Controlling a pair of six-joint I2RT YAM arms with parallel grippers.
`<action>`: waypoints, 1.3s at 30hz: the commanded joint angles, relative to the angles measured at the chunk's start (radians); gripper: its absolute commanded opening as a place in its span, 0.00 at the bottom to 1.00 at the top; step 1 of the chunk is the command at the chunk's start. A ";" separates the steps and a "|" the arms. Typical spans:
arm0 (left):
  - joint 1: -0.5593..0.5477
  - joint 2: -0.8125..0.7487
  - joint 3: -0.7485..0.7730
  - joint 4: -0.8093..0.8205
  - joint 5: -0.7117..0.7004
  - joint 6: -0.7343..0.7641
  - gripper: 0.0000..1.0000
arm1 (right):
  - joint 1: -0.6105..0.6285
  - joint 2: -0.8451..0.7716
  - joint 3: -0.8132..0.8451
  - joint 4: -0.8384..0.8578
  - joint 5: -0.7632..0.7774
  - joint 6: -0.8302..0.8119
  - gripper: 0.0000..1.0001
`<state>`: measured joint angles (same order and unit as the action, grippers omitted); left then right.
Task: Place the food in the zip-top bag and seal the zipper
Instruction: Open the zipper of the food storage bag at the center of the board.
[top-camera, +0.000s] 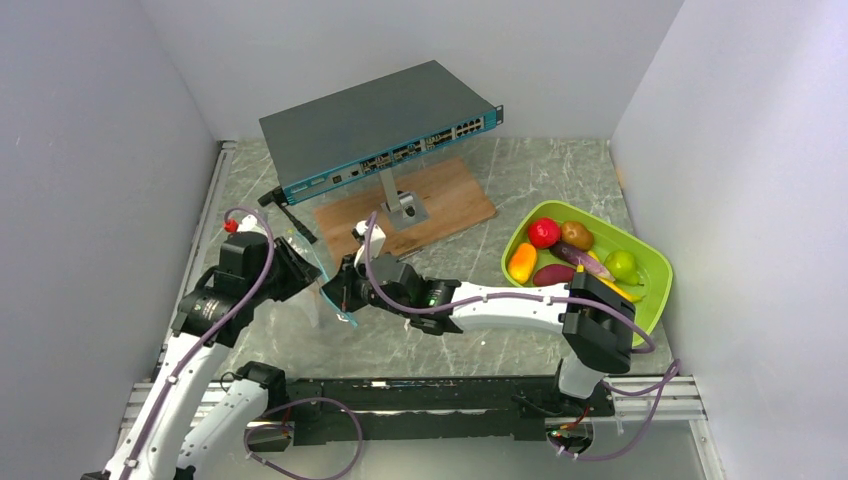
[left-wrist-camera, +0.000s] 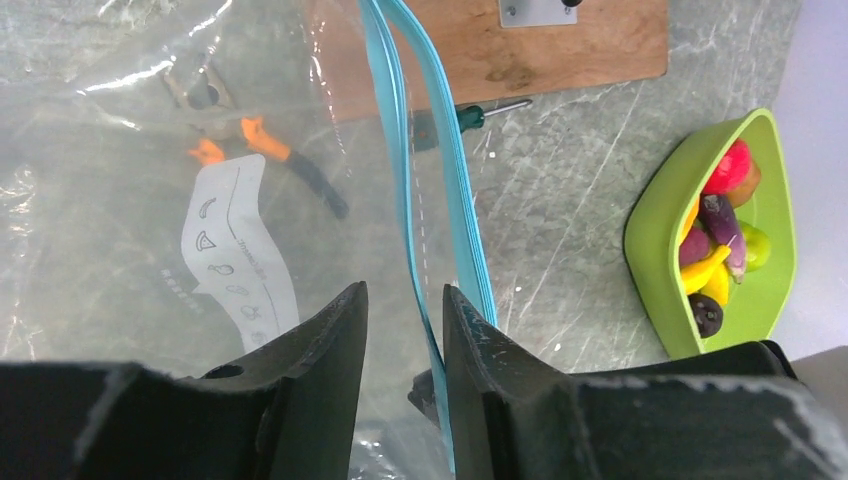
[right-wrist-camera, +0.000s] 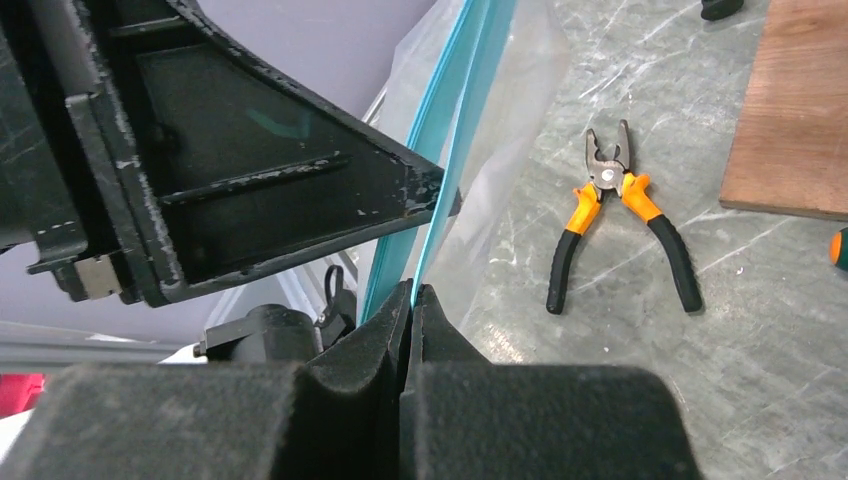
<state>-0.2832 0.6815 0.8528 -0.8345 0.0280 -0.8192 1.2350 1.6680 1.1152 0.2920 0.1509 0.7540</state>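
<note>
The clear zip-top bag (top-camera: 322, 300) hangs between my two grippers, left of the table's middle. Its teal zipper (left-wrist-camera: 395, 130) runs as two parted strips. My right gripper (right-wrist-camera: 412, 288) is shut on one strip of the zipper (right-wrist-camera: 450, 100). My left gripper (left-wrist-camera: 403, 290) has its fingers apart, with one strip running between them against the right finger, unclamped. In the top view the left gripper (top-camera: 300, 268) and right gripper (top-camera: 336, 290) nearly face each other. The food (top-camera: 560, 250), with a red apple (top-camera: 543, 232), green pear (top-camera: 621, 264) and purple eggplant (top-camera: 580, 258), lies in the tray.
A lime-green tray (top-camera: 655, 265) sits at the right near the wall. A network switch (top-camera: 380, 130) stands on a bracket over a wooden board (top-camera: 450, 190) at the back. Orange-handled pliers (right-wrist-camera: 610, 220) lie on the table behind the bag, and a screwdriver (left-wrist-camera: 470, 117) by the board.
</note>
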 joint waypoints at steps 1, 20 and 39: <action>-0.003 0.000 -0.005 0.036 -0.008 0.044 0.38 | 0.016 -0.042 0.044 0.029 0.037 -0.032 0.00; -0.003 -0.058 -0.043 0.003 0.039 0.286 0.00 | 0.017 -0.118 -0.151 -0.036 0.316 0.046 0.00; -0.004 0.068 -0.140 0.255 0.324 0.481 0.00 | -0.029 -0.204 -0.054 -0.320 0.117 -0.375 0.54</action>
<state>-0.2832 0.7273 0.7193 -0.6643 0.2993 -0.3893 1.2236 1.5509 0.9791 0.0929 0.2848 0.4866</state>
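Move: The zipper's left lip already runs between the left hand's half-open fingers, about 1 cm to the right of its hand point; one finger is inside the bag's mouth. The right hand, shut on the right lip, has that left-lip spot some 3 cm ahead and 3 cm to its left. On the table roughly 18 cm below, the pliers lie about 11 cm ahead of the left hand and 3 cm left, the screwdriver 19 cm ahead and 11 cm right. The left fingers shut on the zipper's left lip while the right hand keeps its pinch on the other; the right then pulls that lip some 6 cm to the right and as far down, rolling about 20 degrees with its left side dipping, and opens to let go. Keeping its grip, the left hand sinks and swings right, turning clockwise nearly 30 degrees. ##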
